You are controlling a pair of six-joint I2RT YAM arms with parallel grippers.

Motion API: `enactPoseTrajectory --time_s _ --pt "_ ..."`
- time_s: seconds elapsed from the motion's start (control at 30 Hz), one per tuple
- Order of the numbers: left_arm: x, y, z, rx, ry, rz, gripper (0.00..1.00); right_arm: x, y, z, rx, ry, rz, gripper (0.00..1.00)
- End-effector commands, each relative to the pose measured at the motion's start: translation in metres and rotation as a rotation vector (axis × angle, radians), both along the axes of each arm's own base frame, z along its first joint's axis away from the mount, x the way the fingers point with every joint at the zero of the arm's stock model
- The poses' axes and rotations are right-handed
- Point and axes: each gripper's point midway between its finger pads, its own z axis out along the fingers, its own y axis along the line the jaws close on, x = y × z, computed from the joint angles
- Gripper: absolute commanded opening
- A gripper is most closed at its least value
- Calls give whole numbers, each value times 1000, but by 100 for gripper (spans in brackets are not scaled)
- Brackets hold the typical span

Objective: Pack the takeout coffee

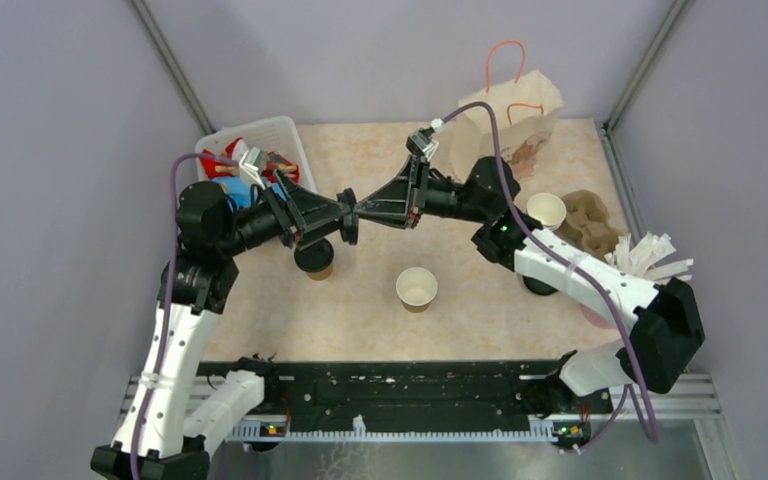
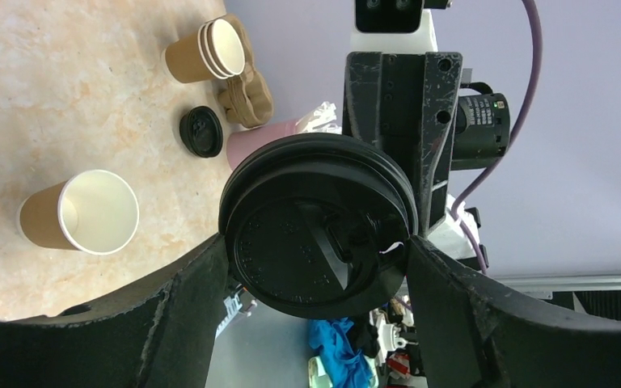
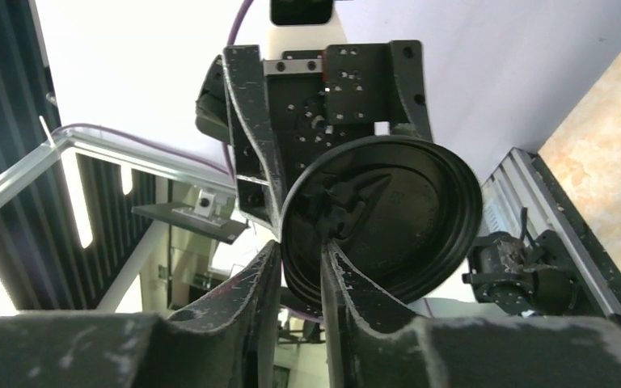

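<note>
A round black lid (image 2: 319,226) hangs in the air between my two grippers at mid-table. My left gripper (image 2: 317,250) spans its full width, a finger against each side. From the opposite side my right gripper (image 3: 301,250) is letting go of the rim of this lid (image 3: 388,218) with its jaws narrow. In the top view the two grippers meet tip to tip, left gripper (image 1: 348,222), right gripper (image 1: 362,213). One brown cup (image 1: 314,258) stands below them with a black lid on. A second brown cup (image 1: 417,288) stands open, seen also as the open cup (image 2: 89,212).
A stack of brown cups (image 1: 546,210) and a pulp tray (image 1: 590,222) sit at the right. Near them are a pink cup of white sticks (image 1: 650,260) and another black lid (image 2: 200,131). A paper bag (image 1: 515,110) stands at the back, a white basket (image 1: 260,150) back left.
</note>
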Motion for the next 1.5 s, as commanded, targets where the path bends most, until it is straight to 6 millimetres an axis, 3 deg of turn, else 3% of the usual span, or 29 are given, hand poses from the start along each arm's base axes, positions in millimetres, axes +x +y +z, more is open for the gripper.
enactPoseTrajectory --time_s 0.0,0.07,0.13,0.23,0.33,0.4,0.5,0.7,0.83,1.0,1.17,1.47 --pt "-1 2 14 62 -89 -5 76 7 -27 -2 -40 -31 -75 31" --pt "4 5 4 125 -76 8 75 27 -54 -24 -134 -9 -177 41" --pt "11 9 -7 205 -72 20 73 45 -91 -62 -338 16 -300 50" --pt "20 10 -24 305 -74 15 74 55 -154 -104 -640 -22 -440 53" --pt "26 -10 -48 437 -73 -23 75 50 -200 -132 -918 -93 -499 53" --pt "22 -41 -71 539 -70 -104 75 45 -220 -144 -1045 -127 -507 53" --pt "26 -65 -102 668 -63 -147 75 40 -241 -154 -1156 -158 -529 53" --pt "38 -96 -150 993 -110 -178 73 34 -264 -178 -1274 -156 -550 53" --pt "34 -119 -176 1124 -140 -251 73 34 -268 -185 -1293 -161 -557 53" --pt "25 -132 -203 1247 -129 -315 73 34 -276 -190 -1345 -175 -558 58" --pt "22 -129 -222 1287 -127 -325 73 36 -280 -186 -1359 -201 -573 73" --pt "17 -130 -238 1306 -121 -345 74 40 -287 -167 -1359 -253 -633 89"
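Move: The left hand holds the black lid. The open cup it is taken to stands about 13 cm to that hand's right, 2 cm ahead and some 33 cm below; the lidded cup stands about 10 cm left and 8 cm ahead, equally low. From the right hand the open cup is roughly 11 cm right, 3 cm ahead and 36 cm down; the loose lid is some 37 cm right and 8 cm ahead, 40 cm down. The right fingertips come free of the lid's underside, and that hand swings about 28 cm right and 19 cm down, pointing its fingers down and opening them wide beside the cup. The left keeps its grip on the lid's rim and carries it some 24 cm down and 13 cm right, rolling until its fingers point steeply down, to close over the open cup. ##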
